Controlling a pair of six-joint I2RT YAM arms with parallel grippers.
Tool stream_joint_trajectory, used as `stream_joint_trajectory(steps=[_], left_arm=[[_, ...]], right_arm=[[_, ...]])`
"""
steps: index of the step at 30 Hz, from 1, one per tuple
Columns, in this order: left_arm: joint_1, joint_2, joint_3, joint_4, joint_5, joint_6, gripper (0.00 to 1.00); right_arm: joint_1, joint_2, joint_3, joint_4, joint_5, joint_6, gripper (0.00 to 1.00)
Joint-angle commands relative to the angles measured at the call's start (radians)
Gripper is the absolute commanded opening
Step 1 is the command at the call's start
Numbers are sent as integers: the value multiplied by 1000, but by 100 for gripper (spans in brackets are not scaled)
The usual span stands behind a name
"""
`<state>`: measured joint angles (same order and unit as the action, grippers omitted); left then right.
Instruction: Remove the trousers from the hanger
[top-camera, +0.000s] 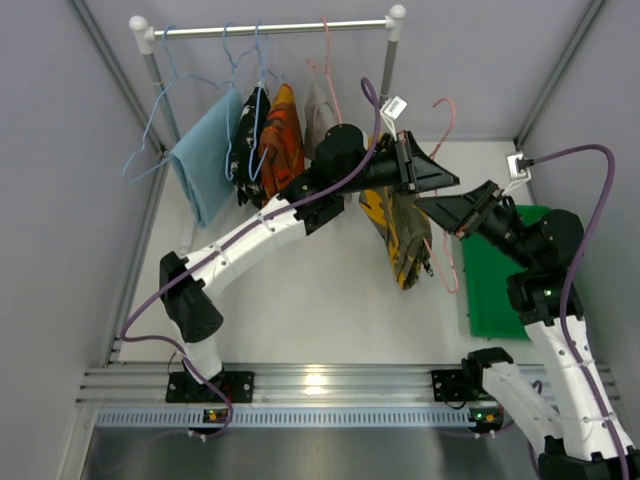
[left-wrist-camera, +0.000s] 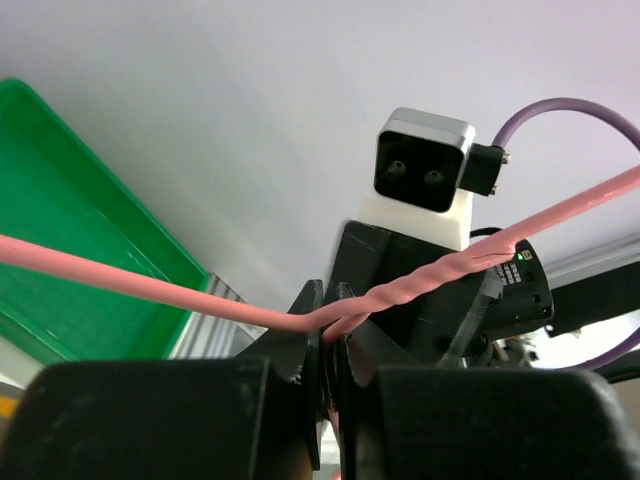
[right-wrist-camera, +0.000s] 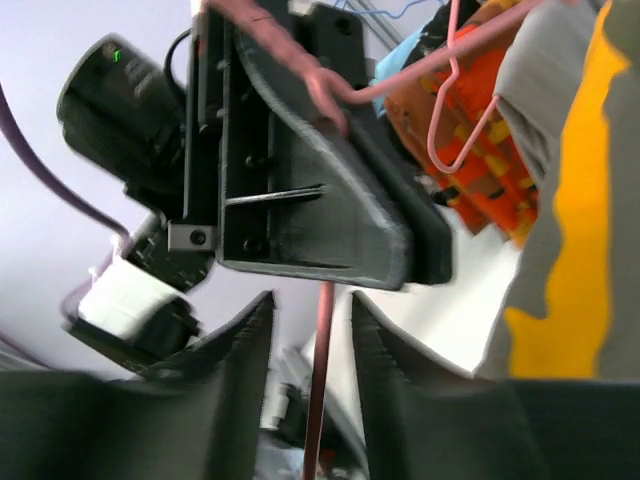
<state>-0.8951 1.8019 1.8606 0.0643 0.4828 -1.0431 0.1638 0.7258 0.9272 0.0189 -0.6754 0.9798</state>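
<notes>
The trousers (top-camera: 400, 238), camouflage in yellow, grey and black, hang from the pink wire hanger (top-camera: 452, 112) held in the air right of the rack. My left gripper (top-camera: 450, 182) is shut on the hanger (left-wrist-camera: 120, 275), pinching the wire just below its twisted neck; the left wrist view shows the left gripper (left-wrist-camera: 333, 300) closed flat on it. Facing it, my right gripper (top-camera: 425, 204) is open. In the right wrist view a straight run of the hanger (right-wrist-camera: 318, 400) passes between the right gripper (right-wrist-camera: 312, 310) fingers with a gap on each side. The trousers (right-wrist-camera: 570, 250) fill that view's right side.
A white rail (top-camera: 270, 28) at the back carries blue wire hangers (top-camera: 165, 80), a blue cloth (top-camera: 208, 160), an orange-and-black garment (top-camera: 282, 135), a grey garment (top-camera: 318, 115) and another pink hanger (top-camera: 328, 70). A green tray (top-camera: 500, 275) lies at the right beside the right arm.
</notes>
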Motion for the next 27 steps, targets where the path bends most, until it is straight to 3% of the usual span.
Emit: stream_joint_trajectory(steps=[1, 3, 6, 9, 13, 20, 27], left_arm=[[5, -29, 52, 123, 26, -29, 0], [18, -45, 51, 112, 39, -15, 0], [44, -76, 35, 112, 85, 3, 0], [59, -90, 35, 132, 143, 31, 0], [67, -85, 74, 170, 217, 15, 0], [68, -93, 115, 285, 309, -86, 0], [68, -110, 117, 325, 327, -133, 0]], right_arm=[[26, -52, 10, 41, 17, -124, 41], [23, -100, 21, -69, 86, -232, 67], [25, -204, 21, -204, 291, -381, 80], [23, -288, 4, -295, 483, -507, 79], [23, -390, -82, -338, 596, -642, 77], [23, -529, -299, -315, 453, -753, 79], [25, -517, -344, -156, 258, -800, 83]])
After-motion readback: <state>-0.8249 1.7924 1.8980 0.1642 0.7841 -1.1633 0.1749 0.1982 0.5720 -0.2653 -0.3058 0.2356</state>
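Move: Both hands are at the pink hanger near its neck, with the yellow-camo trousers hanging below. The middle of those trousers lies about 7 cm ahead, 3 cm left and some 18 cm below the right hand; from the left hand it is roughly 4 cm ahead, 7 cm left and 21 cm down. The grey trousers on the rack hang about 27 cm ahead and 18 cm left of the right hand; the green bin is some 11 cm ahead, 25 cm right and 38 cm below it. The right fingers, already starting to part, open wide and let go of the hanger, and the hand backs off about 9 cm to its right and a few centimetres back, then sinks some 12 cm beside the trousers, swinging clockwise, tipping its fingertips up and rolling so that it faces the cloth, still open. Meanwhile the left hand keeps its pinch on the hanger's neck and takes the load alone, easing about 3 cm left, then some 4 cm up and 3 cm back after a small dip, while turning some 15 degrees clockwise. ##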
